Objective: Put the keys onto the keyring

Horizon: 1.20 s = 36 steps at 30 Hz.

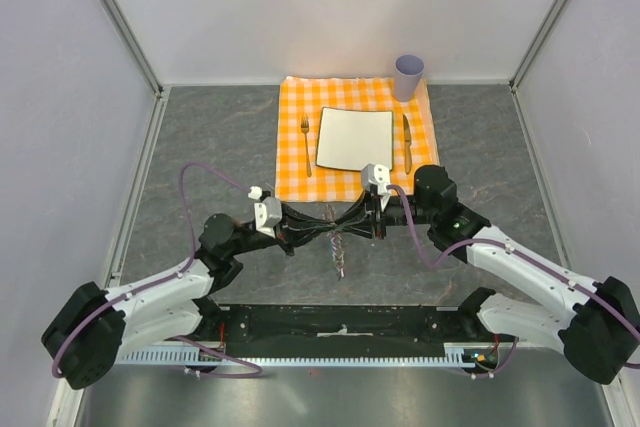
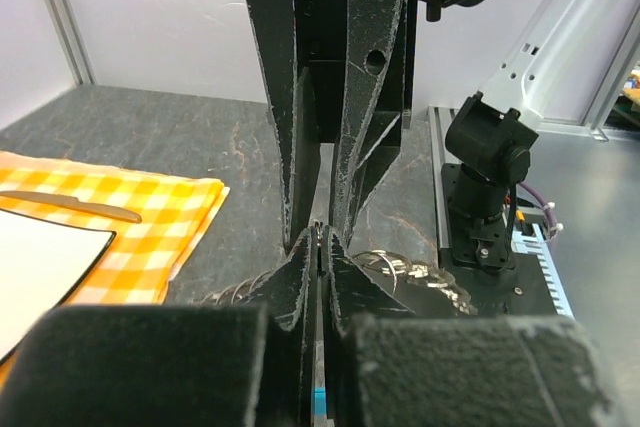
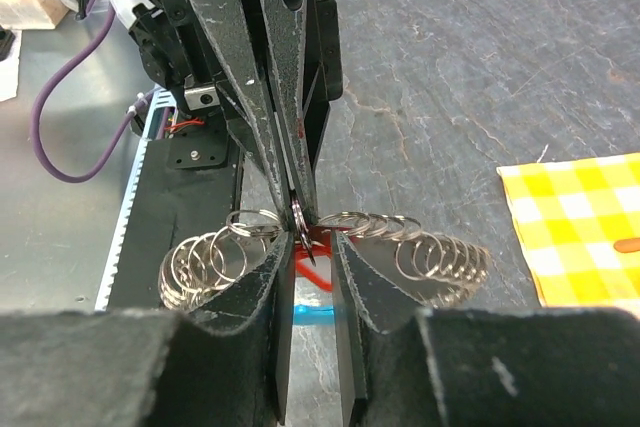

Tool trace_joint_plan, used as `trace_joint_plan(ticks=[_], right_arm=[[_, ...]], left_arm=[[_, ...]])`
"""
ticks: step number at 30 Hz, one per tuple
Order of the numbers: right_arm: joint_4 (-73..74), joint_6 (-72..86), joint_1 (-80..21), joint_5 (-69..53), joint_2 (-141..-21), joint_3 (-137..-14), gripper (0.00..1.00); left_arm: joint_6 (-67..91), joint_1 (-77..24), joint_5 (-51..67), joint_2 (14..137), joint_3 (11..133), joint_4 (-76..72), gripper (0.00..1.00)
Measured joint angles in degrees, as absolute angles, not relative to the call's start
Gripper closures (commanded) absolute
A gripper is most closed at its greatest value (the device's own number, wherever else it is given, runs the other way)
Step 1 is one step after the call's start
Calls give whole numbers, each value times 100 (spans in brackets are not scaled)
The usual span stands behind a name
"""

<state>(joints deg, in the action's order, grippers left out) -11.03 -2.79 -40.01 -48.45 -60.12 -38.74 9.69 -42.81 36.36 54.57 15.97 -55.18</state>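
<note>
Both grippers meet tip to tip above the dark table, in front of the cloth. My left gripper (image 1: 330, 224) (image 2: 322, 237) is shut on a thin metal ring of the keyring (image 1: 338, 252). The keyring's silvery coils (image 3: 440, 252) (image 2: 400, 265) spread to both sides, and its blue tab (image 3: 312, 314) hangs below. My right gripper (image 1: 350, 222) (image 3: 312, 237) has its jaws apart. The red key (image 3: 314, 276) shows in the gap at its tips, its short blade against the ring. The left gripper's fingers (image 3: 285, 97) come in from above in the right wrist view.
Behind the grippers lies an orange checked cloth (image 1: 295, 172) with a white square plate (image 1: 355, 137), a fork (image 1: 306, 142) and a knife (image 1: 407, 142). A lilac cup (image 1: 409, 75) stands at its far right corner. White walls enclose the table.
</note>
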Motion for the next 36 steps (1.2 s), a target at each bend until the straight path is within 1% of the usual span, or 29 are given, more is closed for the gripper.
trace_joint_plan(ticks=[2,4,5,6,8,9,14,15,17,18,21,22,26,29,32,36], right_arm=[[-1168,-235,-3986,-4884,-6075,-3841,76],[-1210,-200,-3977,-4910,-6119,-3806,80],[-1234,-187,-3975,-4917,-6132,-3789,83],[-1253,-165,-3975,-4932,-6149,-3774,89],[-1293,-152,-3975,-4950,-6158,-3750,95],[-1326,-126,-3975,-4954,-6158,-3736,100],[-1413,-86,-3972,-4952,-6158,-3682,100],[-1409,-89,-3972,-4947,-6158,-3677,100],[-1387,-130,-3979,-4943,-6158,-3677,100],[-1358,-161,-3986,-4921,-6154,-3677,100],[-1109,-318,-4001,-4816,-6141,-3677,100],[-978,-373,-4001,-4751,-6141,-3680,100],[-338,-624,-4001,-4482,-6141,-3774,100],[137,-810,-4001,-4307,-6149,-4005,100],[556,-993,-4003,-4200,-6160,-4292,100],[1149,-1278,-4023,-4106,-6191,-4687,100]], left_arm=[[1105,-4272,3607,5588,1514,-5767,98],[1229,-4254,3588,5706,1439,-5994,98],[1280,-4250,3577,5754,1406,-6088,98],[1326,-4248,3557,5800,1380,-6171,98],[1413,-4244,3546,5874,1363,-6298,98],[1463,-4244,3546,5929,1350,-6414,98],[1719,-4217,3527,6169,1232,-6919,98],[1747,-4215,3527,6191,1219,-6965,96],[1780,-4211,3520,6191,1181,-7008,86],[1787,-4206,3522,6171,1177,-6989,73],[1772,-4195,3503,5881,1177,-6582,62],[1719,-4191,3494,5680,1190,-6318,61],[1260,-4185,3365,4845,1522,-4860,57],[880,-4180,3208,4484,1883,-3997,56],[609,-4180,3164,4504,2025,-3599,55],[370,-4178,3341,5098,2161,-3249,55]])
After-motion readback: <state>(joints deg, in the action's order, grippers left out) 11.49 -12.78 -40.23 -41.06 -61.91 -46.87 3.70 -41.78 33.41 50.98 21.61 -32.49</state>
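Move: The top of the keyring is pinched in the left fingertips and stands about 1 cm to the left of the right hand point, level with it and straight across; from the left hand it is some 1 cm to the right. A red key hangs about 2 cm below that spot, and the blue clasp about 7 cm below it. The plate lies roughly 27 cm ahead of the right hand, 4 cm to its right and 22 cm below. The keyring passes from hand to hand: both hands sink about 1 cm, the right fingers shut on its top, then the left fingers open and let go. The right hand dips about 3 cm, comes partly back up and drifts right and forward, its fingers tipping down; the emptied left hand rises some 3 cm, edging left, then drops about 4 cm with a little forward travel, staying open. ##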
